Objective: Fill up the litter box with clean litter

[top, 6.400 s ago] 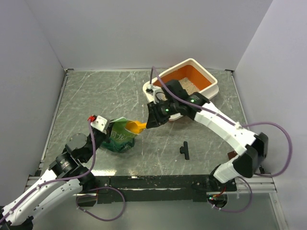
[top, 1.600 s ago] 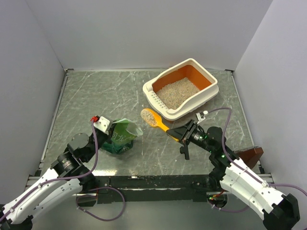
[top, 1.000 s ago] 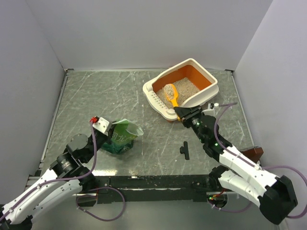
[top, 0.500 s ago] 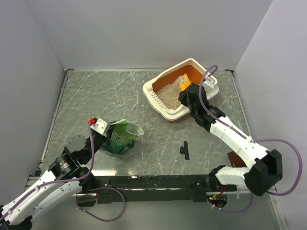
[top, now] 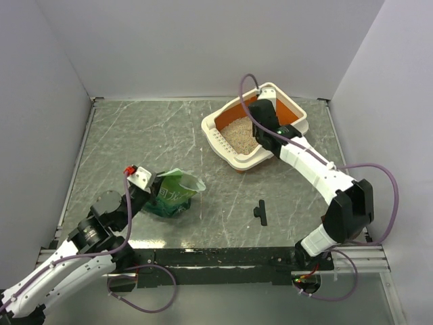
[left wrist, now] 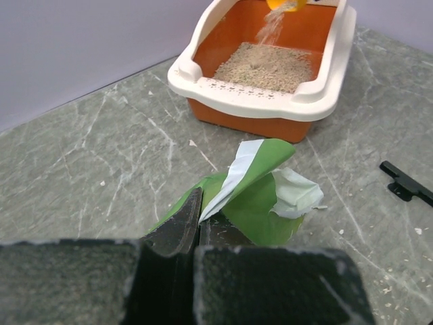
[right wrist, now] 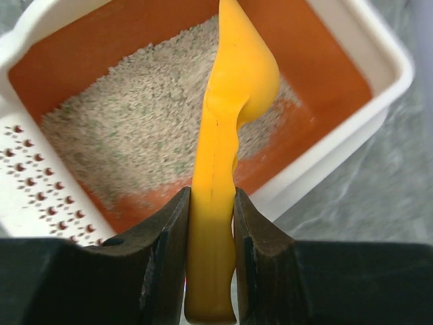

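Observation:
The litter box point(top: 221, 139), cream with an orange inside, stands at the back right of the table. Clean litter point(top: 238, 134) lies heaped at its slotted end. My right gripper point(top: 260, 120) hangs over the box, shut on the handle of a yellow-orange scoop point(right wrist: 226, 122). The scoop is tipped on its side above the litter point(right wrist: 128, 128) inside the box point(right wrist: 352, 40). In the left wrist view, grains fall from the scoop point(left wrist: 284, 4) onto the litter point(left wrist: 260, 68) in the box point(left wrist: 250, 91). My left gripper point(left wrist: 197, 203) is shut on the edge of the green bag point(left wrist: 260, 203).
The green bag point(top: 172, 193) stands open at the front left, with my left gripper point(top: 151, 188) beside it. A small black part point(top: 260, 212) lies on the marbled table in front of the box and shows in the left wrist view as a black part point(left wrist: 406, 184). White walls close in three sides.
My right arm has swung the scoop from the box's near rim further in over the box and rolled it, so litter pours out. The left arm and bag have stayed put.

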You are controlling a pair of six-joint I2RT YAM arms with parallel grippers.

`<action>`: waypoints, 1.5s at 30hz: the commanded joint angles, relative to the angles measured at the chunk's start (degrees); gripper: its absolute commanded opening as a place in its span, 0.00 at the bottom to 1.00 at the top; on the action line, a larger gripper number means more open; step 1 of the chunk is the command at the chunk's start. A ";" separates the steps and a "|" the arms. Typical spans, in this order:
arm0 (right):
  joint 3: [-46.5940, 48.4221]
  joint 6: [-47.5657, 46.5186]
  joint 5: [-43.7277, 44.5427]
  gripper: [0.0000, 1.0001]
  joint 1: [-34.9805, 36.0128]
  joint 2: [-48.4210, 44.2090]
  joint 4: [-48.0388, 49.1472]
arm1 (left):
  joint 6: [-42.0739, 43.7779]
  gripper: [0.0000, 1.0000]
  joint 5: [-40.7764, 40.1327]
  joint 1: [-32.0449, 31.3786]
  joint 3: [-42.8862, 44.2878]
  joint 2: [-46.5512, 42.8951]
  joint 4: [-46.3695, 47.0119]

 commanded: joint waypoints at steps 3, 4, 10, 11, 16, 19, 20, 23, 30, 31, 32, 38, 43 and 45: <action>11.54 -19.58 5.94 0.00 -0.10 6.35 -4.48 | -7.11 0.01 6.11 -0.39 6.78 5.65 15.57; 12.69 -20.81 7.08 0.00 -0.01 7.23 -5.19 | -7.99 0.01 6.37 -0.39 7.04 6.88 16.80; 12.09 -27.67 10.70 0.00 0.08 5.84 -1.52 | -8.26 0.00 7.60 -0.48 10.64 13.30 26.12; 11.74 -28.64 11.31 0.00 0.08 5.40 -0.99 | -8.00 0.01 7.52 -0.48 11.43 14.35 26.91; 12.09 -28.91 11.41 0.00 0.08 3.73 -1.50 | -8.79 0.01 7.70 -0.39 12.15 15.77 29.91; 13.14 -26.37 10.61 0.00 0.25 2.50 -5.27 | -9.31 0.01 6.99 -0.48 10.48 14.98 27.99; 13.58 -24.01 10.52 0.00 0.34 1.80 -7.46 | -9.58 0.01 6.99 -0.39 9.78 14.80 27.02; 11.23 -16.80 6.32 0.00 0.34 -4.34 -8.99 | -10.37 0.01 7.08 -0.48 7.32 13.05 25.17; 2.53 -1.33 12.45 0.00 0.34 -16.65 -14.77 | -10.90 0.01 5.76 -0.48 4.41 6.81 19.11; 0.16 1.21 12.80 0.00 0.34 -19.02 -15.13 | -10.72 0.01 5.85 -0.48 4.23 6.19 18.32; -1.95 3.24 12.81 0.00 0.43 -21.56 -15.39 | -10.63 0.01 6.11 -0.48 4.23 5.75 17.61; -13.99 18.01 9.21 0.00 0.34 -29.23 -21.28 | -9.75 0.01 7.78 -0.48 3.88 3.47 13.48; -24.37 25.65 8.41 0.00 0.08 -29.94 -19.61 | -11.24 0.01 8.40 -0.39 1.25 0.31 14.35; -26.92 27.77 7.54 0.00 -0.45 -28.71 -18.74 | -11.51 0.01 8.57 -0.39 0.98 -0.31 14.18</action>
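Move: The right gripper holds the orange scoop at the near side of the litter box, with litter pouring out. The box's middle is about 6 cm ahead of this hand, 4 cm to its left and 15 cm below. The black clip lies some 23 cm back, 4 cm left and 23 cm down. From the left hand, which grips the green bag's rim, the bag's middle is roughly 15 cm below, 1 cm ahead and 3 cm right; the box is about 26 cm ahead, 28 cm right and 18 cm lower. Keep the scoop gripped and roll it further, left side down by nearly 30 degrees, nudging forward, up and right over the box; then draw it back and right, about 18 cm back from its farthest reach, rolling it level again, arching up before sinking beside the box. Meanwhile swing the left hand, still pinching the bag's rim, right about 6 cm and up, then ease partly back left and backward. ##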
